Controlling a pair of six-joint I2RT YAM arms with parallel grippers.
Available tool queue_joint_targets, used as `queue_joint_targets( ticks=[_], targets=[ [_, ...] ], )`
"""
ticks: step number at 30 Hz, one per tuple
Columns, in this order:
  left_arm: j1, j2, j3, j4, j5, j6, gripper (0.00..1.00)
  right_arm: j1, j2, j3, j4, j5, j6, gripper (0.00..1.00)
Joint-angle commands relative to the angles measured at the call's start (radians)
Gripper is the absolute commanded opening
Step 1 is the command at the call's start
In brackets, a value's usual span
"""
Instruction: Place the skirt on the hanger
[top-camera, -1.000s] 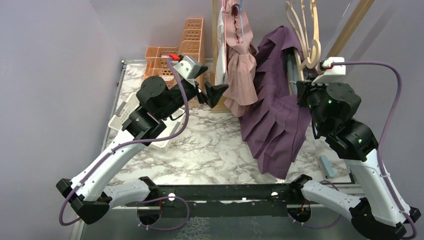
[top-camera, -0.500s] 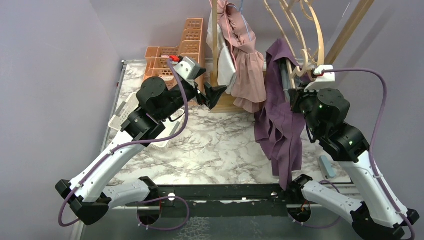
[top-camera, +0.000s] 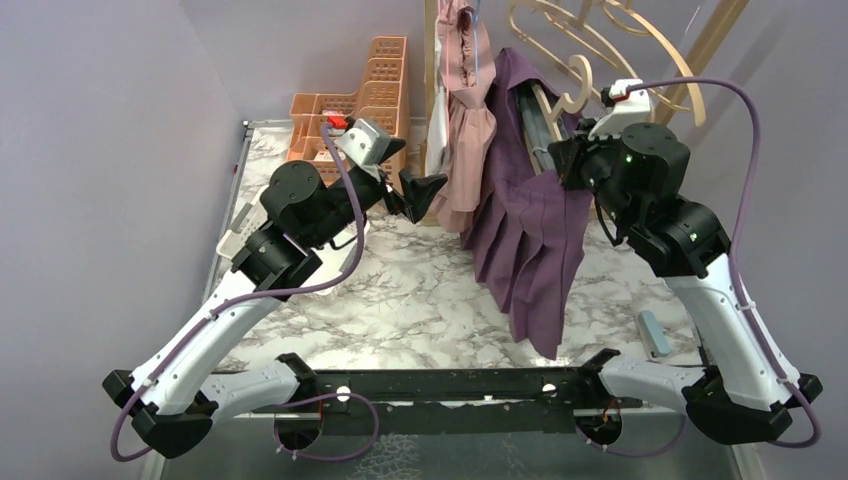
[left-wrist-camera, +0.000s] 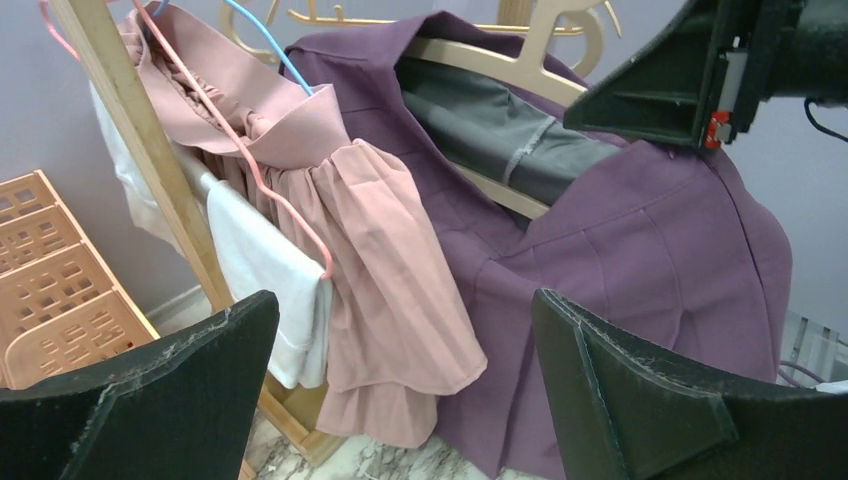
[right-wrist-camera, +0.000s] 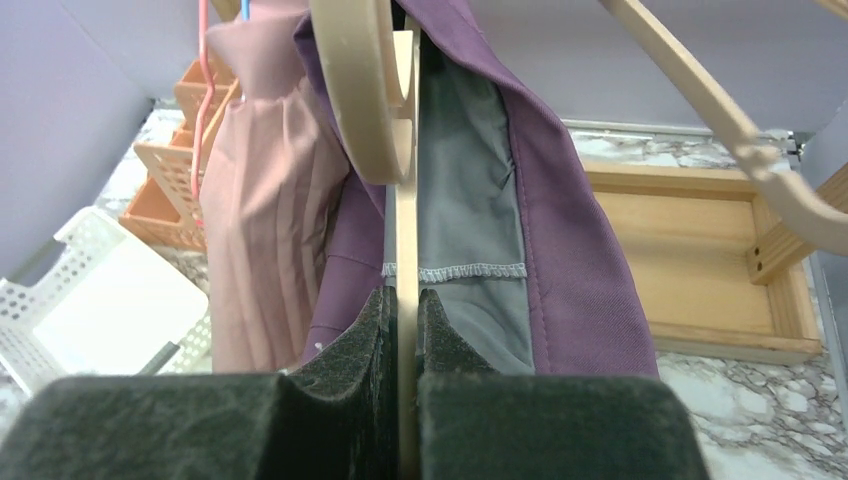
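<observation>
The purple skirt (top-camera: 530, 240) hangs draped over a pale wooden hanger (top-camera: 541, 101), its hem just above the marble table. My right gripper (top-camera: 557, 158) is shut on the hanger's thin bar (right-wrist-camera: 405, 200), the bar pinched between both pads (right-wrist-camera: 376, 330). Grey lining and the purple waistband (right-wrist-camera: 570, 230) fold over the bar just ahead of the fingers. My left gripper (top-camera: 420, 190) hovers open to the skirt's left, empty and touching nothing. Through its wide jaws the left wrist view shows the skirt (left-wrist-camera: 650, 250) on the hanger (left-wrist-camera: 480, 60).
A pink garment (top-camera: 465, 150) on a blue wire hanger hangs from the wooden rack post (top-camera: 431, 60), touching the skirt's left side. White cloth (left-wrist-camera: 265, 270) hangs behind it. Orange baskets (top-camera: 350, 110) and a white basket (top-camera: 245, 225) stand at left. More wooden hangers (top-camera: 640, 50) hang above right.
My right arm has swung the hanger and skirt up and leftward against the pink garment; the skirt's folds swung with it. The left arm shifted only slightly.
</observation>
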Motion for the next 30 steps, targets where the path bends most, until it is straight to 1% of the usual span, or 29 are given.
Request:
queue_joint_targets(
  ticks=[1, 6, 11, 16, 19, 24, 26, 30],
  targets=[
    [0.004, -0.042, -0.022, -0.009, -0.029, -0.017, 0.99, 0.001, 0.04, 0.138, 0.068, 0.063, 0.045, 0.01],
    [0.004, -0.064, -0.038, -0.024, -0.032, -0.03, 0.99, 0.001, 0.145, 0.255, 0.078, 0.09, -0.008, 0.01],
    [0.004, -0.09, -0.059, -0.056, -0.016, -0.017, 0.99, 0.001, 0.206, 0.284, 0.165, 0.042, -0.036, 0.01],
    [0.004, -0.11, -0.07, -0.127, -0.059, -0.009, 0.99, 0.0, 0.272, 0.319, 0.24, 0.072, -0.091, 0.01],
    [0.005, -0.134, -0.119, -0.135, -0.067, -0.033, 0.99, -0.003, 0.34, 0.376, 0.272, 0.072, -0.15, 0.01],
    [0.004, -0.162, -0.226, -0.157, -0.093, -0.143, 0.99, -0.02, 0.455, 0.529, 0.298, 0.043, -0.198, 0.01],
    [0.004, -0.169, -0.269, -0.167, -0.094, -0.206, 0.98, -0.046, 0.491, 0.575, 0.309, 0.013, -0.197, 0.01],
    [0.004, -0.186, -0.36, -0.169, -0.099, -0.345, 0.96, -0.124, 0.589, 0.695, 0.266, -0.083, -0.155, 0.01]
  ],
)
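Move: My right hand still pinches the end of the hanger with the purple skirt. The free stretch of rail it is bound for lies about 23 cm ahead, 5 cm left and 14 cm above. The hung pink skirt is roughly 17 cm ahead and 11 cm left, slightly lower; the spare wooden hangers are some 16 cm ahead, 9 cm right and a little higher. From my empty left hand that rail spot is about 27 cm ahead, 15 cm right and 12 cm up. I carry the hanger forward about 13 cm with my right hand, rising some 6 cm and drifting left, into the gap between the pink skirt and the wooden hangers. I keep my pinch on its end and tip the hand up slightly. My open left hand sinks away from the garments, slowly and then fast, about 12 cm in all, tipping down nearly 20 degrees. ##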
